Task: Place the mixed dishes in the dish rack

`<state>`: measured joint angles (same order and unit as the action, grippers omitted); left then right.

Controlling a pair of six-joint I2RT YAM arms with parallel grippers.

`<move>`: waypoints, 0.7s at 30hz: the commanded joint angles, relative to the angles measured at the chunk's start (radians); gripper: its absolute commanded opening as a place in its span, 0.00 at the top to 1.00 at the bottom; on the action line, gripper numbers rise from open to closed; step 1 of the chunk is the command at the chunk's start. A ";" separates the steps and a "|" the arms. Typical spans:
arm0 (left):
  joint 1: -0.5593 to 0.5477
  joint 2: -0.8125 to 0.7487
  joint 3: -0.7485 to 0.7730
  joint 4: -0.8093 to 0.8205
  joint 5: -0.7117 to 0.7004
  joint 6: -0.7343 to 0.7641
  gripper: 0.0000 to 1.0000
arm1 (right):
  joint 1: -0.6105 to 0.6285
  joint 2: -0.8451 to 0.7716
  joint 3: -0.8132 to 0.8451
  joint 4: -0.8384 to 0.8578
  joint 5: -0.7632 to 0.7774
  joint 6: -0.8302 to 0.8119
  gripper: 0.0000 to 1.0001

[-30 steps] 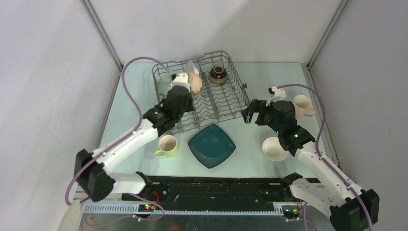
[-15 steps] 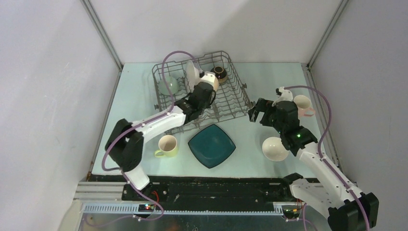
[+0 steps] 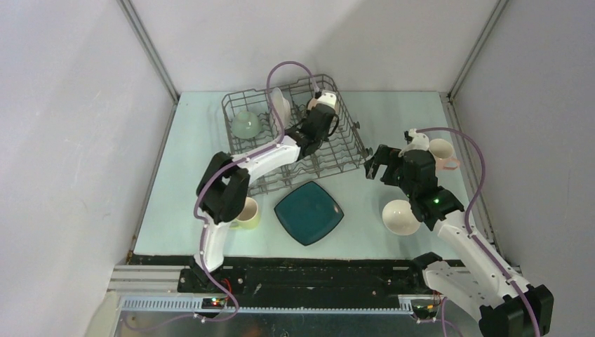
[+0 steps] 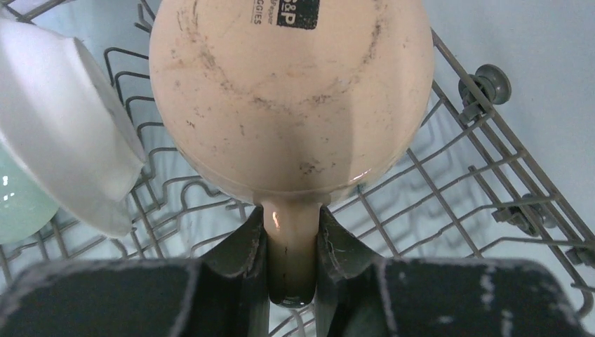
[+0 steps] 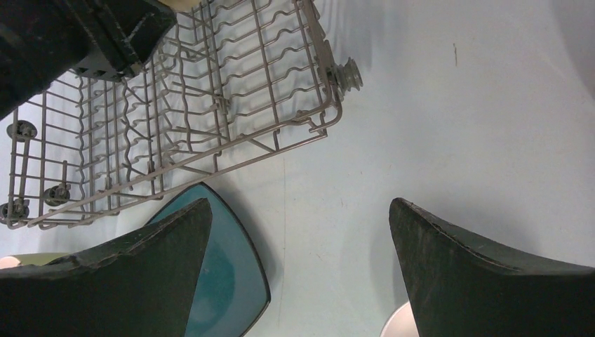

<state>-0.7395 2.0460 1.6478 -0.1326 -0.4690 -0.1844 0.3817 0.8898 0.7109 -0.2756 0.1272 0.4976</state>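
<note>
My left gripper (image 3: pixel 318 116) reaches into the back right of the grey wire dish rack (image 3: pixel 335 151). It is shut on the handle of the tan mug (image 4: pixel 291 91), whose scuffed base faces the left wrist camera. The mug hangs above the rack's tines. In the rack a white bowl stands on its side beside a pale green bowl (image 3: pixel 247 125). On the table lie the dark teal square plate (image 3: pixel 309 212), a yellow mug (image 3: pixel 247 214), a white bowl (image 3: pixel 401 216) and a pink mug (image 3: pixel 442 154). My right gripper (image 3: pixel 373 165) is open and holds nothing, right of the rack.
In the right wrist view the rack's near right corner (image 5: pixel 330 116) with its small wheel (image 5: pixel 349 72) lies ahead, and the teal plate (image 5: pixel 231 281) lies under the left finger. Grey walls close in the table on three sides. The left arm's elbow (image 3: pixel 221 189) stands over the yellow mug.
My left arm has carried the tan mug from the rack's left middle rightwards and back to its far right corner. The right gripper has drifted slightly right, still open.
</note>
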 commanded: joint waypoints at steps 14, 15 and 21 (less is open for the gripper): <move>0.024 0.276 0.433 -0.111 -0.005 -0.135 1.00 | -0.007 -0.009 -0.008 0.019 0.027 -0.008 0.01; 0.024 0.279 0.434 -0.115 -0.001 -0.136 1.00 | -0.007 -0.008 -0.008 0.019 0.028 -0.008 0.01; 0.051 0.320 0.496 -0.226 0.055 -0.187 1.00 | -0.007 -0.004 -0.009 0.019 0.031 -0.010 0.01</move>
<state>-0.7147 2.3760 2.0407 -0.3649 -0.4343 -0.3103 0.3790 0.8852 0.6991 -0.2752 0.1364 0.4973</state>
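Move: The tan mug is already pinched by its handle, bottom up, in the left hand. Its free spot at the rack's back right lies about 7 cm ahead, 5 cm right and 10 cm below. The dark bowl sits roughly 7 cm ahead, 1 cm left; the upright white plate 3 cm ahead, 10 cm left. From the right hand, that spot is some 27 cm ahead, 14 cm left and 13 cm below. The tan mug, still gripped bottom up by its handle, is lowered about 6.5 cm into the back right of the rack as the left hand carries it some 4 cm forward and 3 cm right, moving in beside the dark bowl. The fingers tip down about 10 degrees, mostly late on; the forward travel stops while the last of the sinking eases out. The grip stays shut on the handle. ##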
